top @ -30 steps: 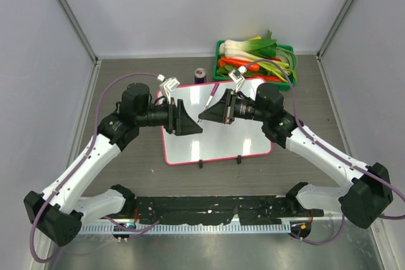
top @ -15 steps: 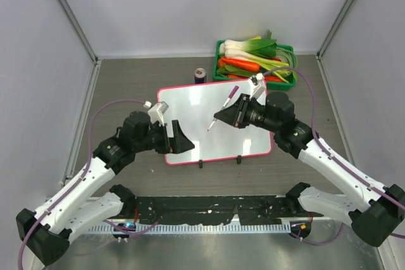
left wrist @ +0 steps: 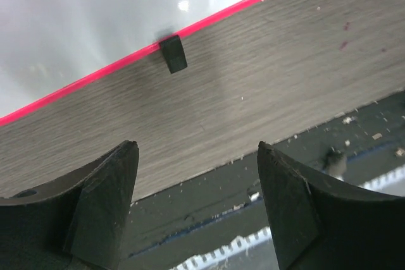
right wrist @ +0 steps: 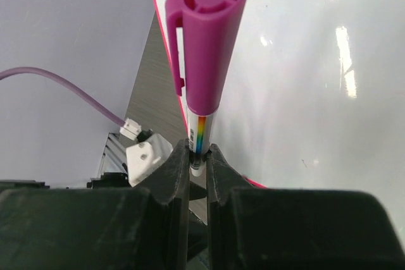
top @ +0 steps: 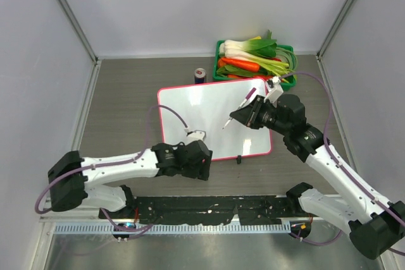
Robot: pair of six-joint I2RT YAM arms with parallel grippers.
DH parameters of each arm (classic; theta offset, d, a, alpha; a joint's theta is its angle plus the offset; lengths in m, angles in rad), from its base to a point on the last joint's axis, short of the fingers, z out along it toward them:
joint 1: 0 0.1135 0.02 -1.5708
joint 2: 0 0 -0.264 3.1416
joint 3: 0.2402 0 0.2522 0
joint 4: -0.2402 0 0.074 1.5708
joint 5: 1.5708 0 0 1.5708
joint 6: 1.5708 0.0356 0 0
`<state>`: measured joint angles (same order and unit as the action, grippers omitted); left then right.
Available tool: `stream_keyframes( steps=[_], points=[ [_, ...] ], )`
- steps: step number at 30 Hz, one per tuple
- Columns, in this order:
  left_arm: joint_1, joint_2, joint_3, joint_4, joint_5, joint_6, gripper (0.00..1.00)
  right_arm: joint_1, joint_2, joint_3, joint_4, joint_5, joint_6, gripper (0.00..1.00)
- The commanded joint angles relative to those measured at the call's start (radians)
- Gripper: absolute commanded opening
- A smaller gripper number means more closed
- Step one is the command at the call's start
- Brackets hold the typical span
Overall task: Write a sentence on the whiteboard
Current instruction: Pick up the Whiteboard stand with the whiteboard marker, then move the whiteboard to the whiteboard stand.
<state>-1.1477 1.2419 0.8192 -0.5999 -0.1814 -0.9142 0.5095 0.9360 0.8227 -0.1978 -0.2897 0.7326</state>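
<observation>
The whiteboard, white with a thin pink frame, lies flat in the middle of the table. The sentence is out of view; the board's face looks blank. My right gripper hovers over the board's right part, shut on a magenta-capped marker that slants down to the left. In the right wrist view the marker stands between the closed fingers, over the whiteboard. My left gripper sits low just off the board's near edge, open and empty. A black foot of the board shows beyond it.
A green crate of vegetables stands at the back right, touching the board's far corner. A small dark can stands behind the board. A black rail runs along the near table edge. Grey walls close both sides.
My left arm has swung from over the board down to its near edge, and its gripper has opened. My right gripper has carried the marker a little to the right.
</observation>
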Motion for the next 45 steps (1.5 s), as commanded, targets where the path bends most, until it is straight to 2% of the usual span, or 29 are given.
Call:
stream_keyframes(
  steps=[1,3,6,17,20,25,33,35,39,40,41,45],
  points=[
    [-0.066,0.119,0.083,0.028,-0.193,-0.072,0.76,-0.051,-0.049,0.003,0.0,-0.023,-0.024,0.01],
    [-0.078,0.152,0.08,0.057,-0.239,-0.098,0.73,-0.069,-0.054,0.003,-0.006,-0.035,-0.027,0.01],
    [-0.086,0.186,0.051,0.124,-0.28,-0.14,0.61,-0.085,-0.059,0.0,-0.015,-0.051,-0.036,0.01],
    [-0.095,0.344,0.052,0.144,-0.349,-0.155,0.57,-0.138,-0.046,0.007,-0.028,-0.091,-0.059,0.01],
    [-0.095,0.364,0.043,0.17,-0.365,-0.16,0.49,-0.143,-0.042,0.009,-0.028,-0.095,-0.065,0.01],
    [-0.095,0.401,0.046,0.198,-0.369,-0.152,0.47,-0.149,-0.032,0.009,-0.028,-0.109,-0.065,0.01],
    [-0.093,0.429,0.026,0.221,-0.397,-0.152,0.36,-0.154,-0.039,0.004,-0.026,-0.114,-0.065,0.01],
    [-0.093,0.427,0.021,0.226,-0.402,-0.147,0.31,-0.154,-0.039,0.003,-0.028,-0.112,-0.064,0.01],
    [-0.093,0.432,0.037,0.196,-0.4,-0.137,0.06,-0.154,-0.04,0.001,-0.026,-0.12,-0.058,0.02],
    [-0.093,0.43,0.035,0.198,-0.4,-0.138,0.03,-0.154,-0.042,0.0,-0.028,-0.117,-0.056,0.01],
    [-0.093,0.426,0.031,0.196,-0.398,-0.138,0.0,-0.154,-0.046,0.0,-0.028,-0.117,-0.056,0.01],
    [-0.099,0.387,0.014,0.186,-0.386,-0.164,0.0,-0.154,-0.055,-0.004,-0.026,-0.121,-0.055,0.01]
  ],
)
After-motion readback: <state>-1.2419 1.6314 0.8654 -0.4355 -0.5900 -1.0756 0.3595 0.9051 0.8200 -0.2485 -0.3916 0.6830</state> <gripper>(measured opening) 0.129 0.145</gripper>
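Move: The near-edge stand foot that the open left hand goes for, the left one of the two black feet of the whiteboard stand, lies about 5 cm ahead of it, 2 cm to its right and 7 cm below. The other foot is some 14 cm farther right of that foot and 1 cm farther out; the whiteboard's middle lies roughly 16 cm beyond the left foot and 5 cm right of it. From the right hand, the left foot is about 13 cm left, 9 cm back and 24 cm below. The left hand sinks about 7 cm, reaching some 5 cm forward and edging slightly right over the table to the left stand foot, while its wrist turns some 20 degrees so the fingers tip forward and turn a little counter-clockwise; once down beside the board's near edge, it creeps the last bit forward and shuts its fingers, pinching the black foot. Meanwhile the right hand keeps its grip on the marker and draws about 3 cm to the right above the whiteboard, then holds there. ##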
